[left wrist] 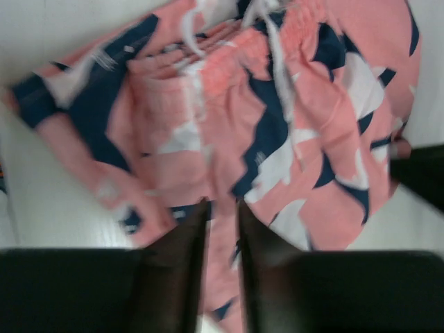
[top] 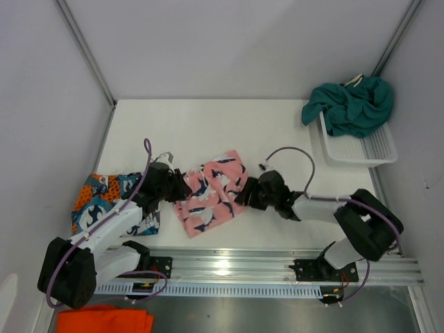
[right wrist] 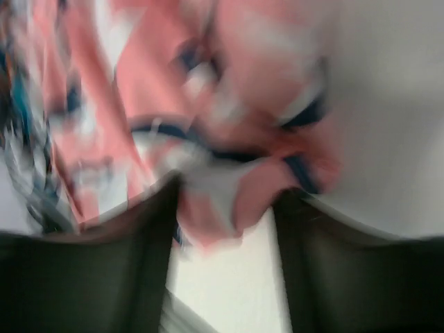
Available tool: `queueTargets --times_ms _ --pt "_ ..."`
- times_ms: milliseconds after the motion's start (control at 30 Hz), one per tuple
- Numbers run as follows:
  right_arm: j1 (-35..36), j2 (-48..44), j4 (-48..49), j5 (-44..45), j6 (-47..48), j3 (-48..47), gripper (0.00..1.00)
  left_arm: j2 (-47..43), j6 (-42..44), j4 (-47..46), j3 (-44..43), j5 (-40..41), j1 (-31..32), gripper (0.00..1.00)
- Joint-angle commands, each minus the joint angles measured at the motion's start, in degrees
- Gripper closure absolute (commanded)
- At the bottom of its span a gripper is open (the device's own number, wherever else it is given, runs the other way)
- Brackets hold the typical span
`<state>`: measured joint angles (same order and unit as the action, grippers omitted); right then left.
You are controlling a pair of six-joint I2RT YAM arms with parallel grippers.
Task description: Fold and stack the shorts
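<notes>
The pink shark shorts (top: 208,195) lie folded at the middle of the table, filling the left wrist view (left wrist: 291,125). My left gripper (top: 182,187) is at their left edge; its fingers stand slightly open (left wrist: 222,203) with pink cloth showing in the narrow gap. My right gripper (top: 244,193) is at the right edge, open (right wrist: 229,191), with the shorts' hem (right wrist: 236,201) just between its tips, blurred. The blue, orange and white print shorts (top: 100,201) lie folded at the left. The teal shorts (top: 352,105) are heaped on the basket's far end.
The white mesh basket (top: 364,151) stands at the right edge of the table. A bright orange cloth (top: 104,320) lies below the rail at the bottom left. The metal rail (top: 277,267) with both arm bases runs along the near edge.
</notes>
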<state>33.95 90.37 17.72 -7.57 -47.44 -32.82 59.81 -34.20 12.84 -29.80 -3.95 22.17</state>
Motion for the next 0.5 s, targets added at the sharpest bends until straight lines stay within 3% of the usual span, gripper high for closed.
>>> queueTargets --times_ms 0,33,100,133,300,467 --pt "15.8 -9.0 -14.9 7.1 0.2 3.6 0.35 0.0 1.0 0.5 -2.2 -1.2 -1.3 0.56" --pt "17.3 -11.3 -16.6 7.6 -0.3 4.1 0.2 -0.6 1.0 1.1 -2.2 -1.1 -1.9 0.45" --pt "16.9 -18.3 -23.0 7.1 0.6 4.6 0.14 -1.4 1.2 1.8 -2.0 -1.1 -2.4 0.28" --pt "16.0 -20.5 -24.7 6.1 1.7 4.3 0.12 -2.3 1.3 2.6 -2.1 -0.9 -2.7 0.25" --pt "6.9 -24.7 -27.2 -1.5 10.4 1.2 0.07 -5.1 1.5 6.5 -2.8 1.1 -3.0 0.17" --pt "3.8 -14.3 -23.9 -7.9 19.0 -4.3 0.06 -8.8 0.2 10.7 -3.7 3.0 -3.0 0.15"
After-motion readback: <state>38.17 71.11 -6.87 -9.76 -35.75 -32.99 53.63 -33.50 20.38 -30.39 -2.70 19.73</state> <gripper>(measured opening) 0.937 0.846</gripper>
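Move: The pink shorts are swinging round between the hands: their middle lies about 10 cm to the right of the left hand, level with it fore and aft and some 5 cm below. From the right hand, with a side corner between its already parting fingers, that middle is roughly 12 cm left and 1 cm back. The folded blue shorts lie some 24 cm to the left hand's left and 4 cm back; the white basket about 38 cm right of and 18 cm beyond the right hand. The pink shorts' corner comes free of the right fingers, which go on opening to wide while that hand whips back towards the robot about 12 cm and a little left, turning some 15 degrees counter-clockwise, then swings forward and right about 5 cm each, rising 4 cm in all. The left fingers open wide above the cloth as that hand drifts 2 cm left and slightly back, dipping a touch, then rising. ##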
